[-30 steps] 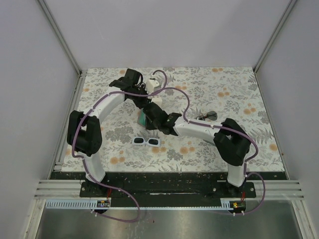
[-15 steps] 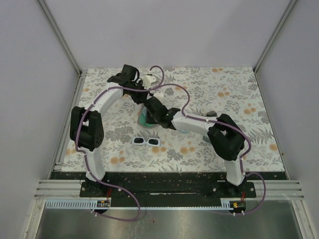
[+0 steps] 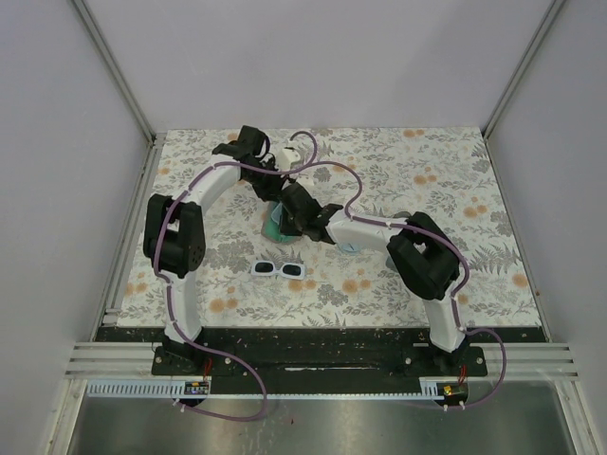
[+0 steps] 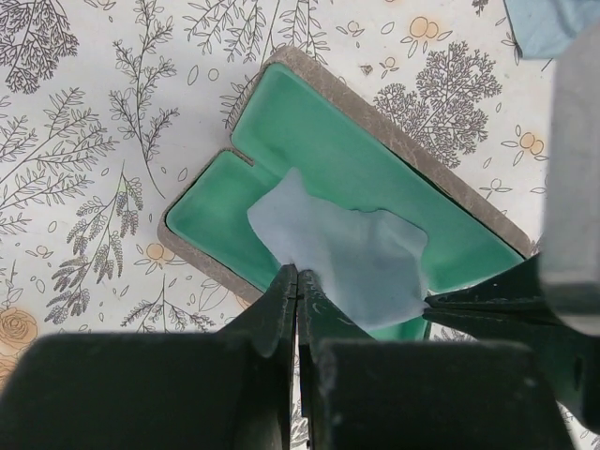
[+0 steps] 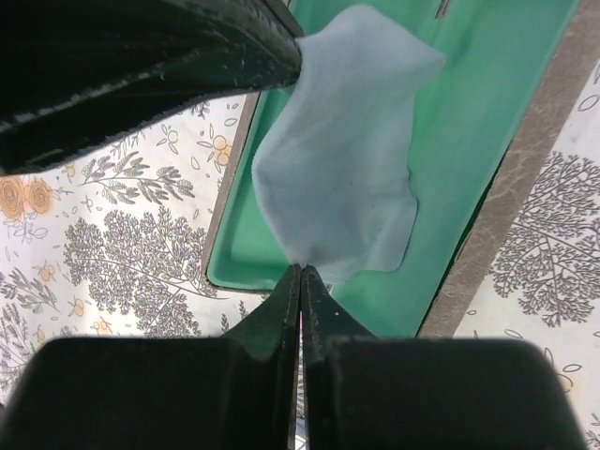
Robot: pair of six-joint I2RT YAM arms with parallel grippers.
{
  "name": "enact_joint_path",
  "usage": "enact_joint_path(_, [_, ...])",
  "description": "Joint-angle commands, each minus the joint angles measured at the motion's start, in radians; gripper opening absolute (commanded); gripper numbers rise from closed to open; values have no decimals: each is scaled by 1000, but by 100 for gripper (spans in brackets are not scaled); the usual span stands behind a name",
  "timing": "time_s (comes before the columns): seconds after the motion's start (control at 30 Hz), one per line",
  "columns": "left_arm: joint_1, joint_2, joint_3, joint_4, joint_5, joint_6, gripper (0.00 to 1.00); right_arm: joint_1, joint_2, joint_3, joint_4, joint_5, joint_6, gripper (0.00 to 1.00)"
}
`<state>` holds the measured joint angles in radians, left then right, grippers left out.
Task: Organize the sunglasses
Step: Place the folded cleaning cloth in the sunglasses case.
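Observation:
An open hard case with a green lining (image 4: 309, 131) lies on the floral table (image 3: 455, 171), with a small light-blue cloth (image 4: 352, 248) over it. My left gripper (image 4: 298, 274) is shut on one corner of the cloth. My right gripper (image 5: 301, 269) is shut on the opposite edge of the same cloth (image 5: 337, 178), above the case (image 5: 497, 122). From above, both grippers meet over the case (image 3: 273, 227). The white-framed sunglasses (image 3: 280, 270) lie on the table nearer the arm bases. The wire-framed pair is mostly hidden behind the right arm.
A corner of blue fabric (image 4: 548, 23) lies on the table just beyond the case. Grey walls close the table in on the left, back and right. The two arms arch toward each other over the middle of the table.
Both elbows have swung inward toward the middle, and the wrists have shifted slightly farther back over the case. Both grippers stay shut on the cloth.

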<state>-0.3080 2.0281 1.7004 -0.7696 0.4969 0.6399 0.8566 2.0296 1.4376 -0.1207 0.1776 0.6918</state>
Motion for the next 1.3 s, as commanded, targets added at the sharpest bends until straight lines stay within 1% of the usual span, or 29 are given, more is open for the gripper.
enact_joint_path(0.0, [0,-12,57,4,31,34,0,5,18,26,38,-39,20,0])
enact_joint_path(0.43, [-19,79,130,4,88,35,0,4,-14,-3,21,-1,40,0])
enact_joint_path(0.83, [-59,158,182,4,92,15,0,-22,-89,-108,10,54,72,0])
enact_joint_path(1.0, [-103,207,223,4,14,15,0,-42,-124,-167,10,62,86,0])
enact_joint_path(1.2, [-128,254,266,-3,-43,-2,0,-71,-131,-212,10,46,89,0])
enact_joint_path(1.23, [-131,253,269,-5,-50,-6,2,-73,-129,-215,12,39,86,0])
enact_joint_path(1.27, [-132,253,268,-2,-55,-8,6,-76,-128,-217,10,37,87,0])
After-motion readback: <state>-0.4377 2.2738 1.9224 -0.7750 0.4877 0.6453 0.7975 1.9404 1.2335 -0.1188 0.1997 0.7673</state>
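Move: Some 6 cm to the right of the left hand, 4 cm back and 6 cm down, is the middle of the open case's right half, where the cloth pinched by both hands is going. From the right hand that half lies about 4 cm ahead, 5 cm right and 5 cm below. The white sunglasses lie roughly 10 cm behind the right hand, 1 cm to its left; the other blue cloth is about 19 cm to its right, level with it. Carrying the cloth sideways between them, both hands travel right over the open case, the left about 7 cm and the right about 6, and sink some 4 cm towards the case's right half. The left first lifts a centimetre while the right nearly waits. Both turn slightly clockwise, fingers staying shut on the cloth. ##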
